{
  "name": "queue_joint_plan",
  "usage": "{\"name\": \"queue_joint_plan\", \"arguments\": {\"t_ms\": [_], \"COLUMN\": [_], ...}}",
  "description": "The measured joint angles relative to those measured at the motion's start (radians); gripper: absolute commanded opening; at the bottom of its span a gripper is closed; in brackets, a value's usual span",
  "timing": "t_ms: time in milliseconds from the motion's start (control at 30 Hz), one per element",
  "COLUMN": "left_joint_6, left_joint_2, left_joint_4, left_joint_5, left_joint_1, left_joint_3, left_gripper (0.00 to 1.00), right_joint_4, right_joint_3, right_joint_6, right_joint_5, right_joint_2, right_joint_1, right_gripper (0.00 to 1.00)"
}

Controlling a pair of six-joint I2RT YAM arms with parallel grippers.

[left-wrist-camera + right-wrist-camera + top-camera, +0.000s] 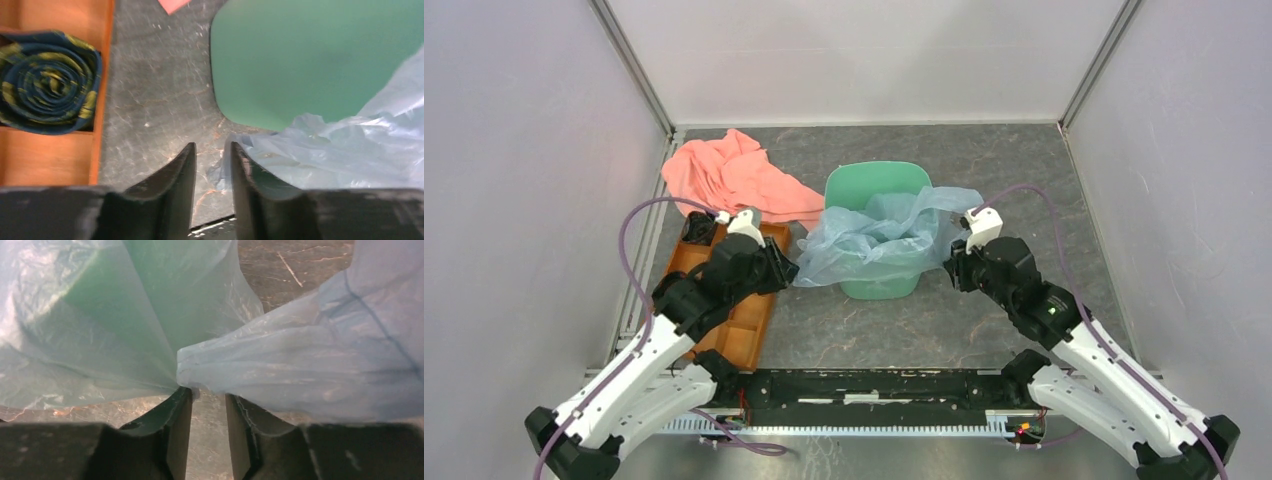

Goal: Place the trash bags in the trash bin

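Note:
The mint-green trash bin (876,185) stands mid-table, and the pale blue trash bag (864,245) is draped over its near half, spilling down its left side. My left gripper (786,268) sits at the bag's loose edge. In the left wrist view its jaws (212,150) are open, with the bag's edge reaching past the right finger into the gap between them and the bin (310,60) beyond. My right gripper (952,268) is at the bin's right side, open (207,392). A bunched fold of the bag (300,360) rests just past its fingertips, with nothing between them.
An orange compartment tray (742,322) lies under the left arm; one compartment holds a rolled blue-and-yellow cloth (47,90). A salmon-pink cloth (729,175) lies behind the tray. White walls enclose the left, back and right sides of the dark table (984,165).

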Motion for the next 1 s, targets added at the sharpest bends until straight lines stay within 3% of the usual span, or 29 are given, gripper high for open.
{"name": "queue_joint_plan", "arguments": {"t_ms": [133,267,333,400,567,767,1000], "left_joint_6": [0.066,0.125,0.155,0.185,0.290,0.411,0.502], "left_joint_2": [-0.094,-0.183,-0.187,-0.177,-0.056,0.202,0.351], "left_joint_4": [-0.066,-0.143,-0.160,-0.156,-0.127,-0.126,-0.218], "left_joint_5": [-0.051,-0.078,-0.079,-0.058,0.078,0.226,0.178], "left_joint_1": [0.000,0.000,0.000,0.000,0.000,0.000,-0.065], "left_joint_3": [0.043,0.134,0.213,0.275,0.425,0.560,0.651], "left_gripper": [0.75,0.87,0.92,0.99,1.00,1.00,0.95], "right_joint_4": [-0.085,-0.202,-0.255,-0.283,-0.278,-0.255,-0.252], "right_joint_3": [0.031,0.090,0.145,0.205,0.376,0.577,0.642], "right_joint_6": [-0.037,-0.044,-0.047,-0.057,-0.138,-0.284,-0.403], "right_joint_5": [0.022,0.031,0.034,0.037,0.015,-0.013,0.007], "right_joint_2": [-0.055,-0.145,-0.179,-0.205,-0.203,0.018,0.207], "right_joint_1": [0.000,0.000,0.000,0.000,0.000,0.000,0.000], "right_gripper": [0.65,0.83,0.97,0.98,0.98,0.98,0.97]}}
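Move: The trash bag, spread loosely over the trash bin, has its middle about 17 cm right of the left hand, 7 cm ahead and slightly lower; from the right hand, 15 cm left, 7 cm ahead. The trash bin's middle is 18 cm right of the left hand and 9 cm ahead. Left of that hand lie the wooden tray, 16 cm off and level, and the coral cloth, 11 cm off and 24 cm ahead, both well below. Both hands open wide and rise about 15 cm above the trash bag, the left then swinging right. ##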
